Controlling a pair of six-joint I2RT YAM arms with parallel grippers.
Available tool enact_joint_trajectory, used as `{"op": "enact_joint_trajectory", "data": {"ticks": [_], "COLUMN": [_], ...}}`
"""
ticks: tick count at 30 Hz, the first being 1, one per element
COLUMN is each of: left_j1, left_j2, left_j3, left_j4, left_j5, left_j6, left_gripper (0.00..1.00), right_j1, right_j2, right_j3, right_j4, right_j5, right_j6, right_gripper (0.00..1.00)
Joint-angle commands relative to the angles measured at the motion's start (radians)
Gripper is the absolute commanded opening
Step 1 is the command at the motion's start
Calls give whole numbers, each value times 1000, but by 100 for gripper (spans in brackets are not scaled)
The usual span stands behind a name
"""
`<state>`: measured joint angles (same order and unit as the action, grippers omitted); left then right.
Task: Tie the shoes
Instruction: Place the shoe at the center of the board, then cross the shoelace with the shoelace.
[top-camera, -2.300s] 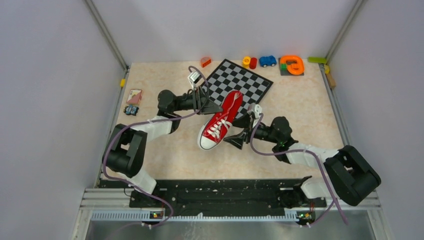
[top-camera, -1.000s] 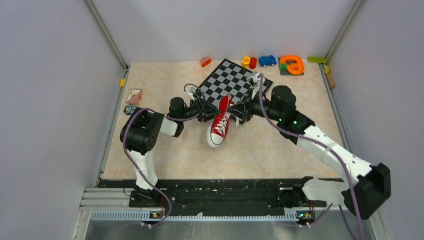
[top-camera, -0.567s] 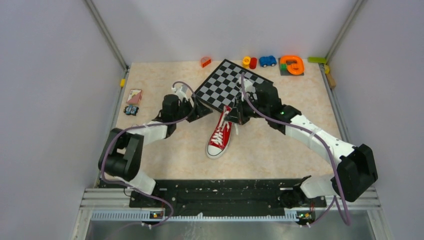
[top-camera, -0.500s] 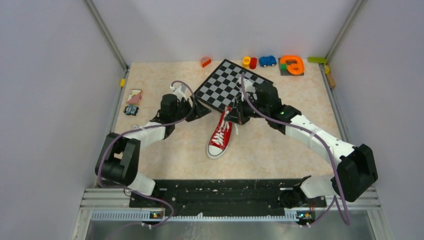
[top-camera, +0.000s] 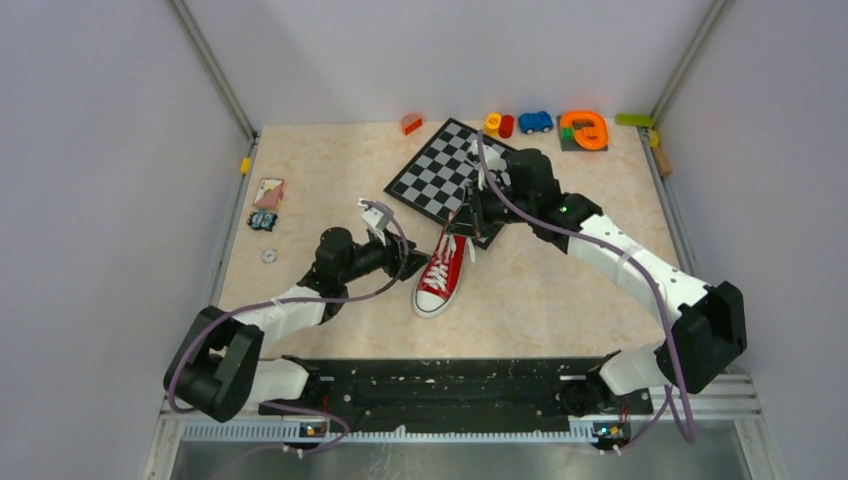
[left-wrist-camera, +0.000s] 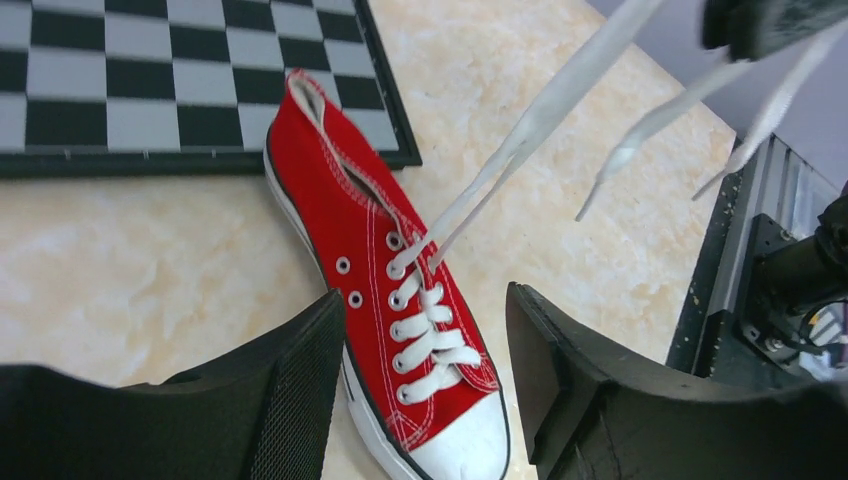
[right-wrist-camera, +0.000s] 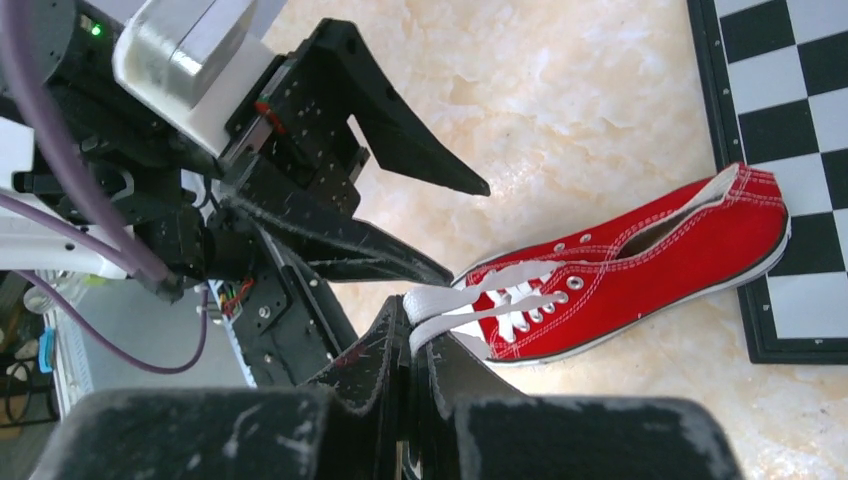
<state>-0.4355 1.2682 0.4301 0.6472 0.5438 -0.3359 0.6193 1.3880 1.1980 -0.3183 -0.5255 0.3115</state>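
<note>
The red shoe (top-camera: 441, 277) lies on the table with its white toe cap toward the arms and its heel at the checkerboard's near corner. My right gripper (top-camera: 470, 222) hovers over the heel end, shut on both white laces (right-wrist-camera: 500, 285), which run taut from the top eyelets up to it (right-wrist-camera: 418, 322). My left gripper (top-camera: 410, 262) stands open just left of the shoe. In the left wrist view the laced front of the shoe (left-wrist-camera: 375, 265) shows between the left gripper's (left-wrist-camera: 425, 298) spread fingers, without touching them. The laces (left-wrist-camera: 545, 105) rise to the upper right.
The checkerboard (top-camera: 437, 172) lies behind the shoe. Small toys line the back edge: an orange block (top-camera: 411, 123), a yellow and red piece (top-camera: 499, 124), a blue car (top-camera: 535, 121), an orange ring (top-camera: 584, 130). A card (top-camera: 268, 192) and a washer (top-camera: 269, 256) lie at the left.
My left gripper has opened and swung from the board's left corner back toward the near side, beside the shoe's laced front. The right gripper stays shut on the raised laces.
</note>
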Motion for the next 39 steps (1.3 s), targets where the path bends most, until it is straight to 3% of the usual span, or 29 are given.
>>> {"op": "enact_joint_trajectory", "data": {"ticks": [1,7,16,19,21,25,27,34,39], "left_j1": [-14,-49,-70,-74,-76,-78,-78,-82,-91], "left_j2": [-7,59,229,274,296,313,297,283,268], "left_j3": [42,103,246,286,302,306,299,248,231], "left_j4": [173,170,175,179,203,236,216,303,296], "left_j5": [89,138,165,169,193,225,198,108,111], "left_j6": [168,304,305,291,274,253,235,21,34], "left_gripper": [63,65,65,53,39,1,0,0,0], "right_j1": [10,10,10,10,10,8,1,-54,-68], "right_j2": [24,52,98,100,102,107,102,16,-63], "right_j3": [116,147,223,232,236,249,251,105,-18], "right_j4": [-38,-31,-78,-78,-79,-95,-107,-9,22], "right_j5": [-32,-94,-141,-157,-166,-152,-105,-34,4], "right_j6": [-37,-51,-70,-64,-63,-60,-53,44,73], "right_gripper": [0,0,0,0,0,2,20,25,25]}}
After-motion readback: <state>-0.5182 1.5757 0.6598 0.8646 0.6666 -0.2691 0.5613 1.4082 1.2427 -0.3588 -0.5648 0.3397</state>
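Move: The shoelace strands I go for run from the shoe's eyelets up to my right fingertips; their middle lies about 6 cm right, 3 cm ahead and 2 cm above my open left hand. From that hand the shoe is some 6 cm right, 3 cm ahead and 9 cm below, and the checkerboard's middle 28 cm ahead, 11 cm right and 13 cm down. From my right hand, which holds the laces, the strands' middle is about 3 cm ahead and 8 cm below. I lift my left hand about 3 cm, then carry it some 7 cm right and 3 cm forward under my right gripper to the laces, levelling the fingers and swinging them clockwise, and pinch the strands shut. My right hand keeps its pinch, easing 1.5 cm left, and only then opens about a quarter, going slightly forward, then back right. ##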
